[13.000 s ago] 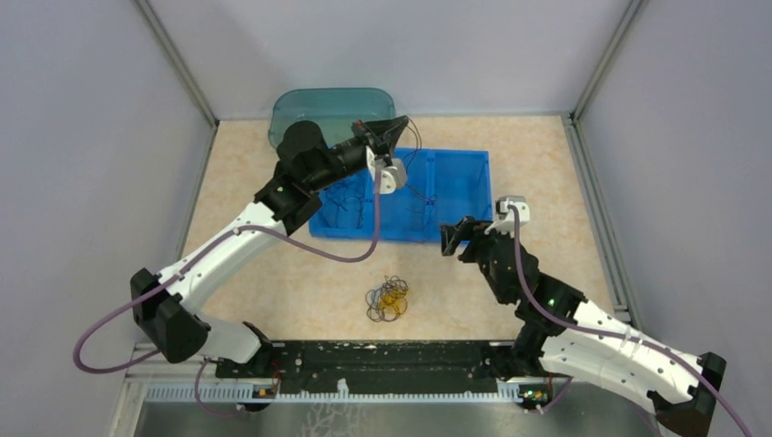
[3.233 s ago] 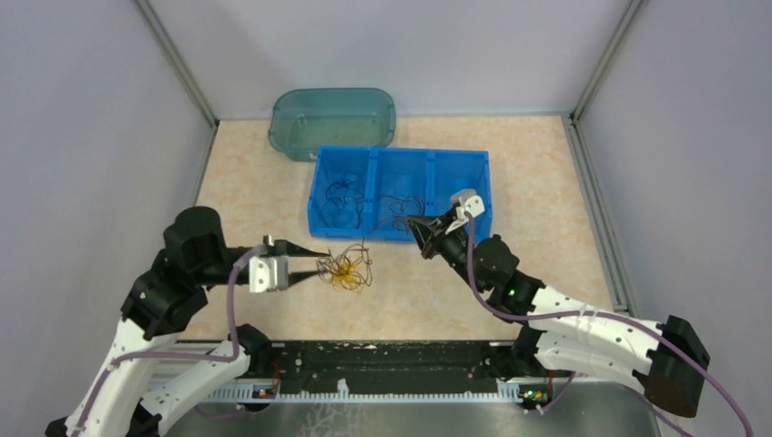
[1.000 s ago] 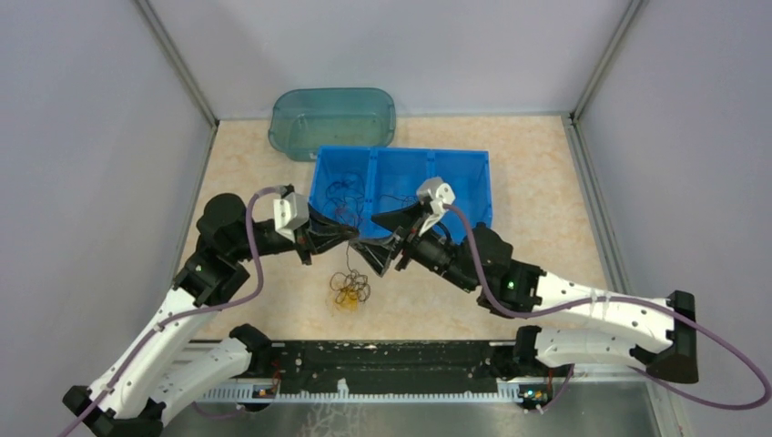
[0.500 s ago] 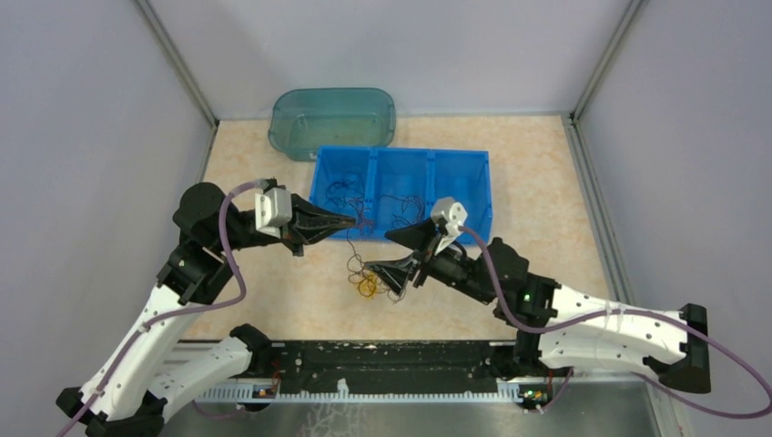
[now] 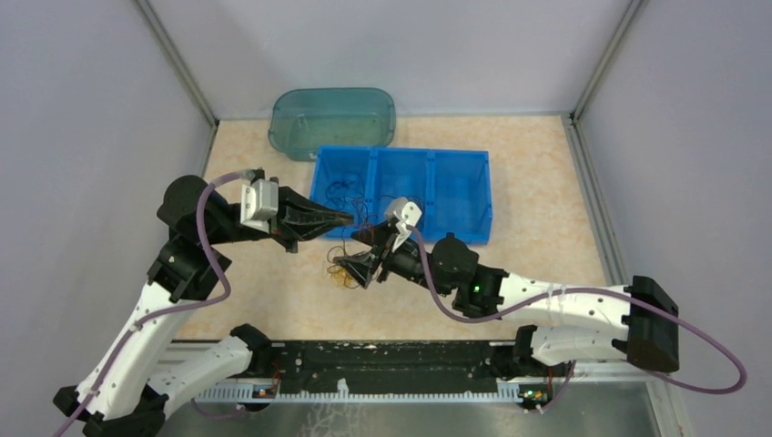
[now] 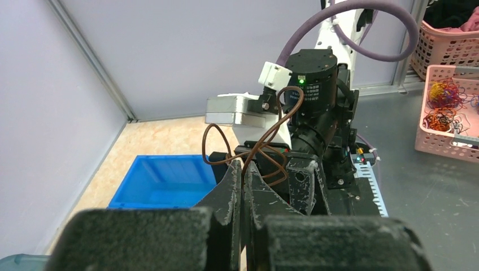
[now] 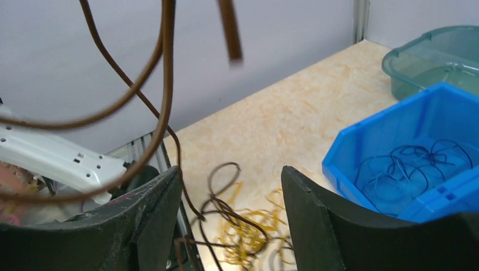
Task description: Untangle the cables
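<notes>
A clump of thin yellow and dark cables (image 5: 340, 277) lies on the table in front of the blue bin (image 5: 460, 193). My right gripper (image 5: 350, 260) is high over the clump and open; in the right wrist view the clump (image 7: 248, 231) sits between its spread fingers (image 7: 152, 220) without touching them. My left gripper (image 5: 344, 218) is raised just above and left, shut on a brown cable (image 6: 271, 141) that loops past its tips (image 6: 244, 165) and trails down (image 7: 165, 84) to the clump. More dark cables (image 5: 344, 195) lie in the bin's compartments.
A teal translucent tub (image 5: 332, 118) stands behind the bin at the back left. Grey walls enclose the table on three sides. The black rail (image 5: 382, 360) with the arm bases runs along the near edge.
My right gripper has swung left and up from beside the bin to above the clump on the table. The left gripper has drawn back a little to the left, still holding the brown cable up.
</notes>
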Tool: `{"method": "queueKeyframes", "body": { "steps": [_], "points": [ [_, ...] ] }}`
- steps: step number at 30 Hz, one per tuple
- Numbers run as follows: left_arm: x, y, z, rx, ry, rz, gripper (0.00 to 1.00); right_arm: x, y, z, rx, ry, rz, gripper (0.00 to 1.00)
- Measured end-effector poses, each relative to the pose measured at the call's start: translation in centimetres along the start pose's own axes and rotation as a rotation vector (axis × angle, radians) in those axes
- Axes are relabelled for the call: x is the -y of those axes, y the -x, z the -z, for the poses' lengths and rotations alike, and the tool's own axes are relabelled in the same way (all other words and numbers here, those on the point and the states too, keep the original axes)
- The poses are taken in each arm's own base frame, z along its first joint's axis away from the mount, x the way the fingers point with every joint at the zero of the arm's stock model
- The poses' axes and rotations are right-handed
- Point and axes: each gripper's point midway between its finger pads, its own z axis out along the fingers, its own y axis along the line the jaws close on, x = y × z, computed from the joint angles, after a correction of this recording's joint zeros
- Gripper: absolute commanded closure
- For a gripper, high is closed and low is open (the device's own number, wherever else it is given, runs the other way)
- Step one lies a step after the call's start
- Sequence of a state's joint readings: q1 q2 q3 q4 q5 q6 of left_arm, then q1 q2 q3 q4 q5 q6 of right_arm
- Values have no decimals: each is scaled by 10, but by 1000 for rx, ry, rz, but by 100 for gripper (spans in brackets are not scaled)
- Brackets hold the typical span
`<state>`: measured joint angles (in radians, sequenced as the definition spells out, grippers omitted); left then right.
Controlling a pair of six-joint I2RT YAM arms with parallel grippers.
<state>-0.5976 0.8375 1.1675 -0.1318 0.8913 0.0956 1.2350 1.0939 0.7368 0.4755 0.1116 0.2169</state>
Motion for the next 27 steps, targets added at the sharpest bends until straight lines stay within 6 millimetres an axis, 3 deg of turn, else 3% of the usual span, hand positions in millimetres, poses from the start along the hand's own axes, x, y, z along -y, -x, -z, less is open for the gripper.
{"method": "queueKeyframes", "body": {
  "steps": [7,14,23,27],
  "points": [
    [0,3,-2,2,-8,26,100,-4,7,-22,58,13,-13,46],
    [-1,11,-3,14,-9,19,100,0,-1,-23,91,-5,-64,63],
    [-9,38,-8,52,-6,-28,100,30,-95,8,-61,-103,-133,66],
    [-10,48,-8,66,-5,-47,100,37,-112,14,-95,-132,-149,66]
  ]
}}
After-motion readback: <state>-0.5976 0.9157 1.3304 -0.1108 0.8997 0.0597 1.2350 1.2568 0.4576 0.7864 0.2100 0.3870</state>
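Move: The right hand, open and pointing left, has the tangle hanging about 19 cm below it, some 2 cm to its left and 1 cm nearer the base. The dark cables in the blue bin's left compartment lie 19 cm ahead, 2 cm left; the red-brown cable in the middle compartment lies 14 cm ahead, 10 cm right; both are nearly 30 cm down. From the left hand, the tangle hangs some 34 cm below, 4 cm left, level fore and aft. Strands of the hanging bundle come between the right fingertips: that hand first edges about 2 cm left, then sinks roughly 12 cm towards the tangle while sliding back right, its front side dipping some 10 degrees and the fingers narrowing to about a third open without shutting. The left hand keeps its pinch on the brown cable and then lifts it 5 cm. ##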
